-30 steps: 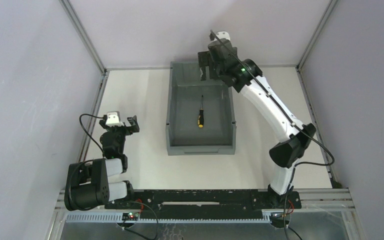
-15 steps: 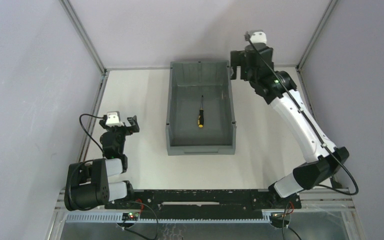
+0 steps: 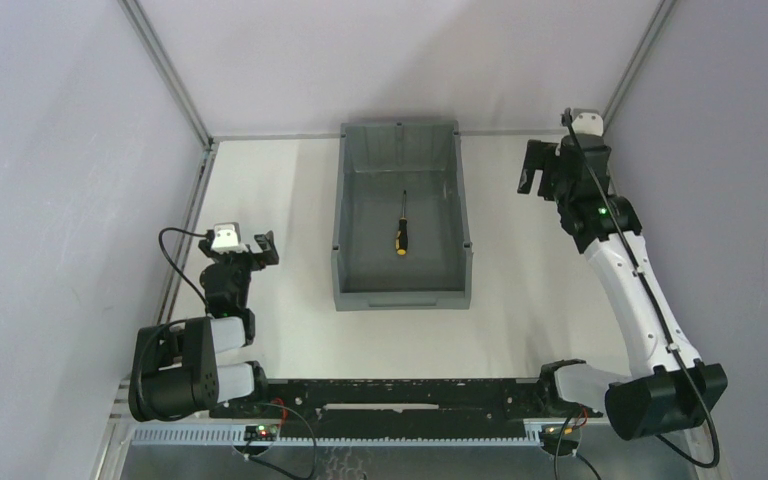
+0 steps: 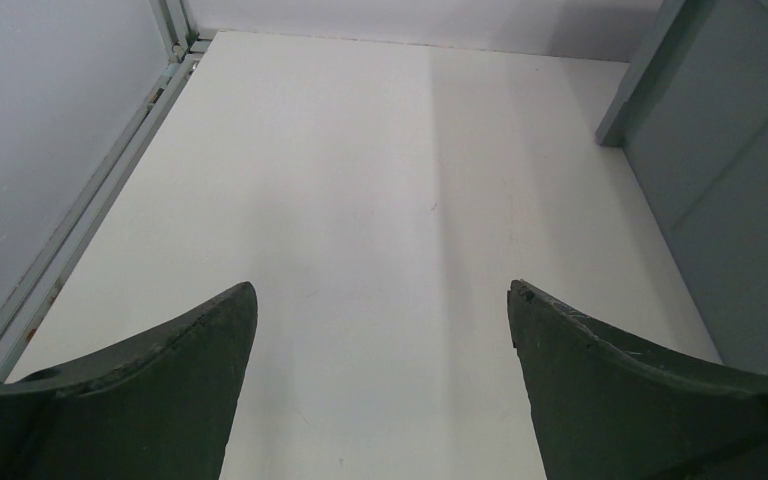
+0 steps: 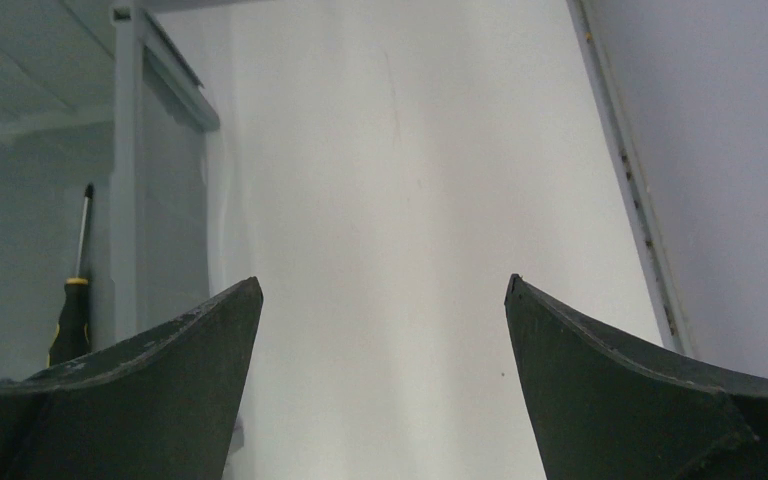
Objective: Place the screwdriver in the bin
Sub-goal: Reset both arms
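The screwdriver point(image 3: 400, 234), with a black-and-yellow handle and a thin dark shaft, lies flat on the floor of the grey bin point(image 3: 400, 297) near its middle, touched by neither gripper. My right gripper point(image 3: 537, 172) is open and empty, raised over the bare table to the right of the bin's far end. In the right wrist view the open gripper point(image 5: 382, 290) frames white table, with the bin's wall point(image 5: 160, 200) and the screwdriver point(image 5: 72, 315) at the left. My left gripper point(image 3: 263, 248) is open and empty, left of the bin; its wrist view point(image 4: 382, 290) shows the bin's outer wall point(image 4: 730, 200).
The bin stands a little short of the back of the white table point(image 3: 540, 300). Metal frame rails point(image 3: 200, 190) and grey walls close in the left, right and back sides. The black mounting rail point(image 3: 400, 400) runs along the near edge.
My right arm has swung from over the bin's far right corner out to the right, clear of the bin. The screwdriver and left arm have not moved.
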{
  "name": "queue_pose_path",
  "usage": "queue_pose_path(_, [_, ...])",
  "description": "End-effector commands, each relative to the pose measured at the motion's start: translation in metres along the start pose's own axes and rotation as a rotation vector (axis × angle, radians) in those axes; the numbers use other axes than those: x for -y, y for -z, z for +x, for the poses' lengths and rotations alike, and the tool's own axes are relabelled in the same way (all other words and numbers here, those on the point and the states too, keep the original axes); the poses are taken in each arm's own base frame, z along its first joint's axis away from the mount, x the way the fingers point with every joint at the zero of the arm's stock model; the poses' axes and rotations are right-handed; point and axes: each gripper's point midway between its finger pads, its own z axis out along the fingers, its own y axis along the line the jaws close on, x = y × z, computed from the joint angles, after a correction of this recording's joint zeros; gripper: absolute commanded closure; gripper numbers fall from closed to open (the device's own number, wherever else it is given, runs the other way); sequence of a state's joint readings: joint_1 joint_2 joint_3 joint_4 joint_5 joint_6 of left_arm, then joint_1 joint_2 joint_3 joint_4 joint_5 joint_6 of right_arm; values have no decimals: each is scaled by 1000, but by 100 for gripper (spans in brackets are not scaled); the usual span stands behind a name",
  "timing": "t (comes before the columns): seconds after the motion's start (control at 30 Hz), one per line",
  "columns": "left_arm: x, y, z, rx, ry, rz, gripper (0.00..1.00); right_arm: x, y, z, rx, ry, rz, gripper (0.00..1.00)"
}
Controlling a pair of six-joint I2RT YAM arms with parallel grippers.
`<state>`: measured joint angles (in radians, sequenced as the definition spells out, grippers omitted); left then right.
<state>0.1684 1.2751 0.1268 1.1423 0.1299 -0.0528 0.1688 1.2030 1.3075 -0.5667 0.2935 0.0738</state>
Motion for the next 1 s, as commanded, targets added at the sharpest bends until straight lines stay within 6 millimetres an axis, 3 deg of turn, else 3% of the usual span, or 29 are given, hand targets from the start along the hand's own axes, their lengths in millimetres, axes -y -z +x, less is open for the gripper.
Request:
queue_pose_path(0.0, [-1, -4, -16, 52, -20, -4, 0, -2, 1, 4, 48, -32, -47, 0])
queue_pose_path(0.6, [-1, -4, -16, 52, -20, -5, 0, 3, -15, 109, -98, -79, -56, 0])
queue_pose_path(0.97, [-1, -4, -16, 52, -20, -5, 0, 1, -13, 117, -91, -93, -74, 0])
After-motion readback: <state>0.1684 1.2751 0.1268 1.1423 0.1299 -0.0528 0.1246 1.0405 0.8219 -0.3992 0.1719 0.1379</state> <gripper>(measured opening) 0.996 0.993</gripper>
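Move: The screwdriver already lies on the bin floor, about 28 cm to the right hand's left, some 9 cm ahead and 28 cm below it. The bin's right wall, the nearest thing to this empty hand, is roughly 16 cm to its left and 6 cm ahead, about 22 cm lower; under the hand is bare table. From the resting left hand the screwdriver is about 31 cm to the right, 11 cm ahead and 11 cm lower. With the screwdriver left behind in the bin, the empty right hand sinks about 13 cm towards the bare table to the right of the bin, drawing back some 5 cm as it goes and keeping its sideways distance from the bin's right wall. The fingers stay wide open and tip down roughly 10 degrees more; the descent stops just before the end, with nothing touched. ##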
